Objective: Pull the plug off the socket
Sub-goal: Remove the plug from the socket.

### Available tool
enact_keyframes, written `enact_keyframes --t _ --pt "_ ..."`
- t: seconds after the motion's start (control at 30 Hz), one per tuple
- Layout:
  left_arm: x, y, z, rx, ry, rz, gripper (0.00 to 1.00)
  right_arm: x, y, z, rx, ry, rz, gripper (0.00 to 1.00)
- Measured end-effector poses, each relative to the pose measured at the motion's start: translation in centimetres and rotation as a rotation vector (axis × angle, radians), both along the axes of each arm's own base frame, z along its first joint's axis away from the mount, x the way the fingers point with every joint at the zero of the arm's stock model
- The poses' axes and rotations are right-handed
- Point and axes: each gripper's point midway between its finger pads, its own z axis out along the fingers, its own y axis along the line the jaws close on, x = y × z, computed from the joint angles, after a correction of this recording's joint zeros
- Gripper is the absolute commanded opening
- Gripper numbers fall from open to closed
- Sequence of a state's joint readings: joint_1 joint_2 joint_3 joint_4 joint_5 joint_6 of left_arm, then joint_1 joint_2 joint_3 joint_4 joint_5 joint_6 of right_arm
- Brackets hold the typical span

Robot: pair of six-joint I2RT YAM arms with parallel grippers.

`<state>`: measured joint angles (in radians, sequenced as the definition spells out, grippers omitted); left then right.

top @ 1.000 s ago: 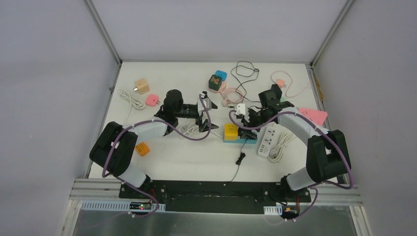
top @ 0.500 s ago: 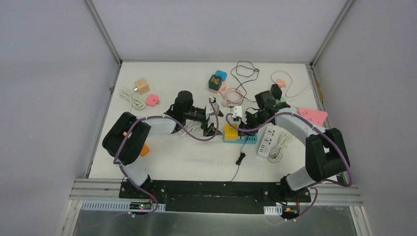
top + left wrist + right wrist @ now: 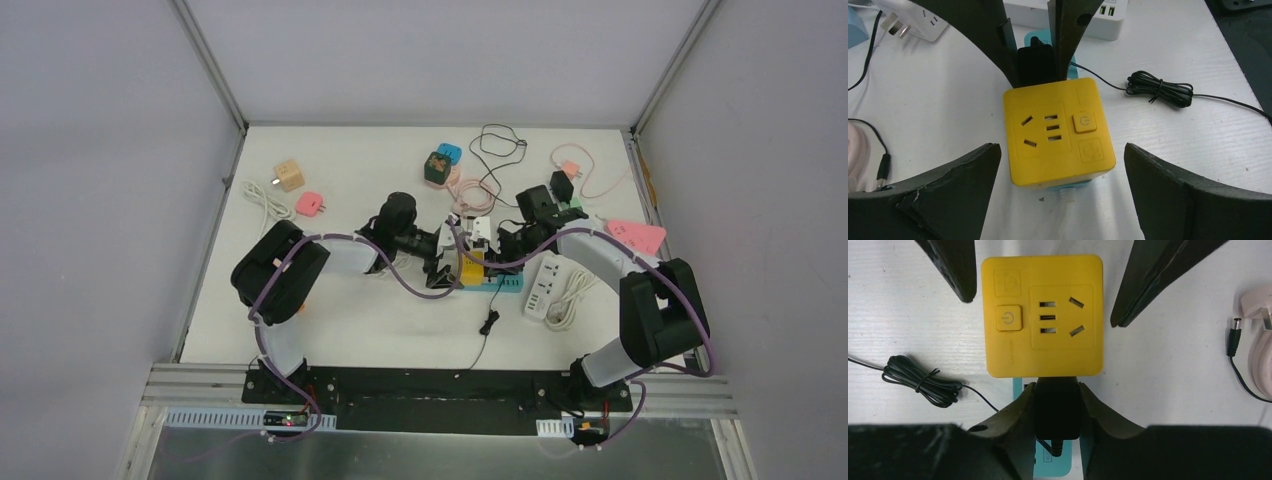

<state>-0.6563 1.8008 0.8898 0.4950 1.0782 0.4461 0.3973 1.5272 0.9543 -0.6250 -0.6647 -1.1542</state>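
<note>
A yellow cube socket (image 3: 468,268) sits on a teal base (image 3: 503,284) mid-table. A black plug (image 3: 1057,410) is pushed into the socket's side (image 3: 1042,315). My right gripper (image 3: 1057,396) is shut on the plug, one finger pressed against each flank; the plug's thin black cable leaves beneath it. My left gripper (image 3: 1062,165) stands open, its fingertips on either side of the socket (image 3: 1058,132) with a gap on both sides. In the left wrist view the plug (image 3: 1035,62) shows behind the cube between the right fingers (image 3: 1068,35).
A coiled black cable (image 3: 1160,90) lies on the table beside the socket. A white power strip (image 3: 543,285) lies to the right, a pink wedge (image 3: 640,235) beyond it. A white adapter (image 3: 913,25), a green cube (image 3: 437,167), a wooden cube (image 3: 289,175) and a pink plug (image 3: 310,204) lie around.
My left arm has swung right until its open jaws straddle the yellow socket. My right gripper has closed onto the black plug.
</note>
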Motion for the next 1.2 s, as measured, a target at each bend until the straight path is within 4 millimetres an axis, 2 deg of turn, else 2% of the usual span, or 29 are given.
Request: enact_keyframes --t 0.13,0.23,0.4,0.67,0.77,0.8,0.87,1.07,1.2 --pt "0.0 -0.9 -0.7 -0.038 0.006 -0.005 0.94 0.0 0.0 0.0 0.001 0.0 0.002 0.0" --pt "-0.5 -0.9 -1.2 -0.085 0.008 0.006 0.92 0.0 0.0 0.0 0.001 -0.001 0.003 0.0" --pt "-1.9 0.3 -4.1 -0.125 0.033 0.042 0.89 0.0 0.0 0.0 0.001 0.0 0.003 0.0" --pt "-1.3 -0.5 -1.8 -0.213 -0.04 0.085 0.92 -0.1 0.0 0.0 0.001 0.001 0.006 0.0" --pt "-1.3 -0.7 -1.5 -0.224 -0.034 0.096 0.89 -0.1 0.0 0.0 0.0 0.001 0.007 0.0" --pt "-1.3 -0.7 -1.4 -0.225 -0.031 0.102 0.85 -0.1 0.0 0.0 0.0 0.0 0.008 0.0" --pt "-1.4 -0.9 -1.3 -0.227 -0.025 0.104 0.72 -0.1 0.0 0.0 0.0 -0.001 0.011 0.0" --pt "-1.6 -1.4 -0.8 -0.241 -0.024 0.092 0.16 -0.3 -0.2 0.0 -0.005 0.007 0.018 0.0" --pt "-1.7 -1.4 -1.0 -0.232 -0.025 0.082 0.0 -0.6 -0.5 0.0 -0.006 0.013 0.037 0.0"
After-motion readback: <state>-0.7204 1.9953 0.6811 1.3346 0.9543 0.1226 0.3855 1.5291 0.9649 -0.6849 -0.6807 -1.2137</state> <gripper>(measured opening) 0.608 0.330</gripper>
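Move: Just to the right of the open left hand, about 3 cm off, 1 cm back and 2 cm lower, stands the yellow socket. From the right hand, which already holds the black plug, the socket lies about 5 cm to the left, straight across and 1 cm lower. The teal strip's middle is 4 cm right of the socket and 5 cm below; the cable bundle lies 9 cm back of the socket and 4 cm right. Dipping about 4 cm and drawing slightly back beside the yellow socket, the left hand then rises nearly 3 cm and edges right, its fingertips tilting up some 10 degrees, and closes to pinch the socket by its front and back sides. The right hand keeps its grip on the black plug, almost still, only starting to drift back and right at the end. ##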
